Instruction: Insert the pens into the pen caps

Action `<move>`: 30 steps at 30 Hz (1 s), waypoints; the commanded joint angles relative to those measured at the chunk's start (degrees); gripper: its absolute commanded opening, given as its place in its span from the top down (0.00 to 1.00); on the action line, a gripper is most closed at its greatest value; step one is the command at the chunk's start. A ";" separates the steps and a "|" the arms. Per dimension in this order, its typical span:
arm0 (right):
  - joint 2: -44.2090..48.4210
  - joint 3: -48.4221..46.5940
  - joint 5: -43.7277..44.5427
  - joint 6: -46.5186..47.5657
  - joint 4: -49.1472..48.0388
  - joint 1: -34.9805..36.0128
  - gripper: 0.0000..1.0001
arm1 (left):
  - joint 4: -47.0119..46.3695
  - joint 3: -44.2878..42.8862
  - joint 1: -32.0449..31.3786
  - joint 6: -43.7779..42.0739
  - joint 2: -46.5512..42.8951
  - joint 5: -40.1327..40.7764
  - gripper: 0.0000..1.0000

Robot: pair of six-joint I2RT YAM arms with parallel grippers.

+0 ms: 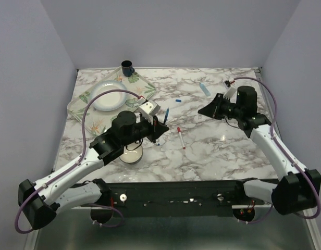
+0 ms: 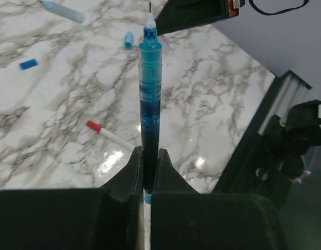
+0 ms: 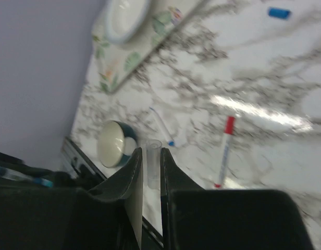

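My left gripper (image 1: 161, 125) (image 2: 150, 153) is shut on a see-through blue pen (image 2: 150, 94) (image 1: 165, 115), whose needle tip points away towards the right gripper (image 1: 202, 110). That right gripper (image 3: 151, 151) is shut on a small clear tube pen cap (image 3: 152, 159), held above the table. A white pen with red ends (image 1: 180, 138) (image 2: 111, 135) (image 3: 225, 151) lies on the marble between the arms. A thin white pen with a blue end (image 3: 161, 126) lies near the bowl. Farther back lie a dark blue cap (image 1: 177, 100) (image 2: 28, 64), a light blue cap (image 2: 128, 39) and a light blue pen (image 1: 205, 88) (image 2: 63, 10).
A floral tray (image 1: 85, 96) with a white plate (image 1: 109, 96) sits at the back left, and a dark cup (image 1: 127, 66) stands at its far corner. Under the left arm stands a white bowl (image 1: 132, 154) (image 3: 113, 143). Walls close in the table on three sides.
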State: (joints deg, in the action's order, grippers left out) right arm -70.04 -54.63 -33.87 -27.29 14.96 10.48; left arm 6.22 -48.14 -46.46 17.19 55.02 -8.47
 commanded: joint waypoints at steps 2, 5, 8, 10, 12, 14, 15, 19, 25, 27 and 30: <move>8.16 3.55 2.48 -22.79 -22.13 5.42 0.99 | -9.99 1.91 0.05 7.76 1.84 -17.36 1.00; 10.18 6.37 6.87 -29.57 -29.26 8.76 0.99 | -10.18 1.56 0.05 7.51 2.80 -19.39 1.00; 10.28 6.12 9.87 -30.54 -32.79 11.93 0.99 | -9.73 1.21 0.05 7.68 3.86 -21.23 1.00; 9.84 5.42 10.84 -31.68 -34.11 13.42 0.99 | -11.31 1.47 0.05 8.73 4.21 -22.64 1.00; 8.96 5.06 10.40 -32.39 -36.49 14.21 0.99 | -11.58 1.47 0.05 9.09 4.39 -23.00 1.00; 8.61 4.27 10.40 -32.48 -37.02 15.44 0.99 | -11.49 1.47 0.05 9.18 4.30 -22.91 1.00; 8.52 4.01 10.75 -32.48 -37.02 15.80 0.99 | -11.23 1.47 0.14 9.09 4.30 -22.73 1.00; 8.61 3.39 10.84 -31.17 -36.85 18.34 0.99 | -10.79 1.12 0.05 9.09 4.48 -22.73 1.00; 10.62 4.00 10.40 -28.96 -35.09 20.10 0.99 | -10.44 1.03 0.05 8.91 4.57 -22.64 1.00; 11.68 4.18 10.66 -28.53 -34.39 20.37 0.99 | -10.26 1.03 0.14 8.83 4.56 -22.47 1.00; 12.73 3.92 10.84 -27.38 -32.37 20.72 0.99 | -10.09 0.85 0.05 8.83 4.48 -22.12 1.00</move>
State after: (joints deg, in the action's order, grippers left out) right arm -59.68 -49.58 -24.64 -57.06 -19.16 30.46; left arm -3.36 -46.76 -46.46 25.85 59.59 -29.43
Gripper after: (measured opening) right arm 0.209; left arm 0.061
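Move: The left hand keeps the blue pen, tip up, and the clear cap in the right fingers lies about 10 cm ahead of that hand, 14 cm to its right and 5 cm lower. From the right hand, the pen is about 10 cm back, 14 cm left and 9 cm above. On the table some 21 cm below the right hand, the red marker lies level with it and 5 cm left; the light-blue cap is 13 cm ahead, 12 cm right. Still gripping the clear cap, the right hand climbs about 15 cm and swings left and somewhat back towards the upright pen, rolling some 30 degrees with its left side rising, so the fingers come up to nearly level. The left hand keeps its grip on the pen, draws back and right about 5 cm each way and turns clockwise, then holds from about halfway. Pen and cap don't touch yet. ##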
